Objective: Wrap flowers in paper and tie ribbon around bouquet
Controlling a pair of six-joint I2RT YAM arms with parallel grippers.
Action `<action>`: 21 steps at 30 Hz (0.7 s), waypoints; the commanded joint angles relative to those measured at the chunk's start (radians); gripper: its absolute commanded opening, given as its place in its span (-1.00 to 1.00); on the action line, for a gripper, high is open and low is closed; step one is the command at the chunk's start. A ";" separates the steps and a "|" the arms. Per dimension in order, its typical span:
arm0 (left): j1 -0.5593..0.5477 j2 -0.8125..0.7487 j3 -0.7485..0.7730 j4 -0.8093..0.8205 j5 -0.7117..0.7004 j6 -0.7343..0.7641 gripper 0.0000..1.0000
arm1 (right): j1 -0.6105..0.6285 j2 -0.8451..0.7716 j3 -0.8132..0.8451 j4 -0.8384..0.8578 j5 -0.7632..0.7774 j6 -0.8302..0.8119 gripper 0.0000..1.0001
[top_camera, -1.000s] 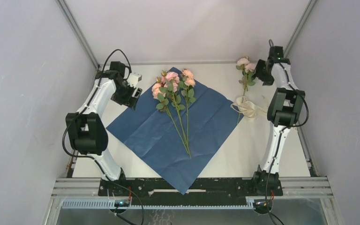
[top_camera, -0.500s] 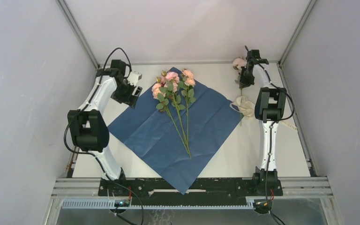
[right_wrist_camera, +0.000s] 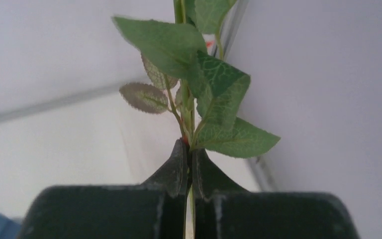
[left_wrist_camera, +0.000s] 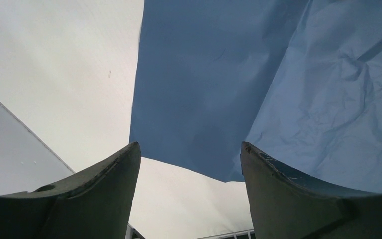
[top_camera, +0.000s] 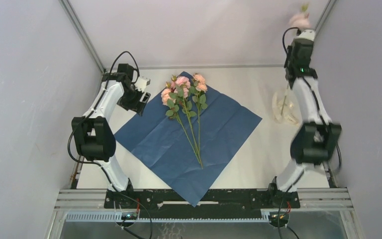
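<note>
The paper (top_camera: 219, 129) lies flat on the table as a dark blue diamond, and a bunch of pink flowers (top_camera: 184, 94) rests on it with the stems pointing toward me. My left gripper (top_camera: 142, 102) stands open at the paper's left corner. In the left wrist view the paper (left_wrist_camera: 204, 89) is just beyond that gripper (left_wrist_camera: 189, 149), with nothing between the fingers. My right gripper (top_camera: 303, 37) is raised at the far right, shut on one more flower's thin green stem (right_wrist_camera: 188, 119) below its leaves. Its pink bloom (top_camera: 298, 20) is up high. The cream ribbon (top_camera: 286, 114) lies under that arm.
Grey walls and slanted frame posts (top_camera: 82, 35) close in the table on both sides and at the back. A metal rail (top_camera: 204, 196) with both arm bases runs along the near edge. White tabletop (top_camera: 258, 164) shows to the right of the paper.
My right gripper has shut on the single flower's stem and lifted it off the table, up and to the right. The ribbon has shifted right. The left arm has not moved.
</note>
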State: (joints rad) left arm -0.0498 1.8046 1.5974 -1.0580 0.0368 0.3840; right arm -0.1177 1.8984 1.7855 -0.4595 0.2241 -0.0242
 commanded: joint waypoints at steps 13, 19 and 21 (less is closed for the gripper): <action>0.005 -0.059 0.040 0.001 0.004 -0.003 0.57 | 0.462 -0.620 -0.384 0.344 -0.106 0.147 -1.00; 0.005 -0.082 0.005 0.018 0.004 0.007 0.57 | 0.728 -0.452 -0.479 0.559 0.379 -0.161 -1.00; 0.005 -0.094 -0.022 0.035 -0.001 0.011 0.57 | 0.682 -0.447 -0.450 0.466 -0.141 0.070 -1.00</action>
State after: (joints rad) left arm -0.0490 1.7901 1.5963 -1.0557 0.0311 0.3843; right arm 0.6296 1.4502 1.2816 0.1062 0.4305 -0.1314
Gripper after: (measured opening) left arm 0.784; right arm 0.018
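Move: From the right hand, which already grips a rose by its stem, the laid roses' blooms are about 44 cm left, 2 cm farther out and 20 cm below. The ribbon lies roughly 7 cm back, 3 cm right and 22 below it; the paper's middle some 26 back, 41 left and 22 below. From the left hand, the laid blooms are about 17 cm ahead, 16 right and 10 below. The right hand carries its rose back and about 25 cm up, then leftward and down towards laid roses. ##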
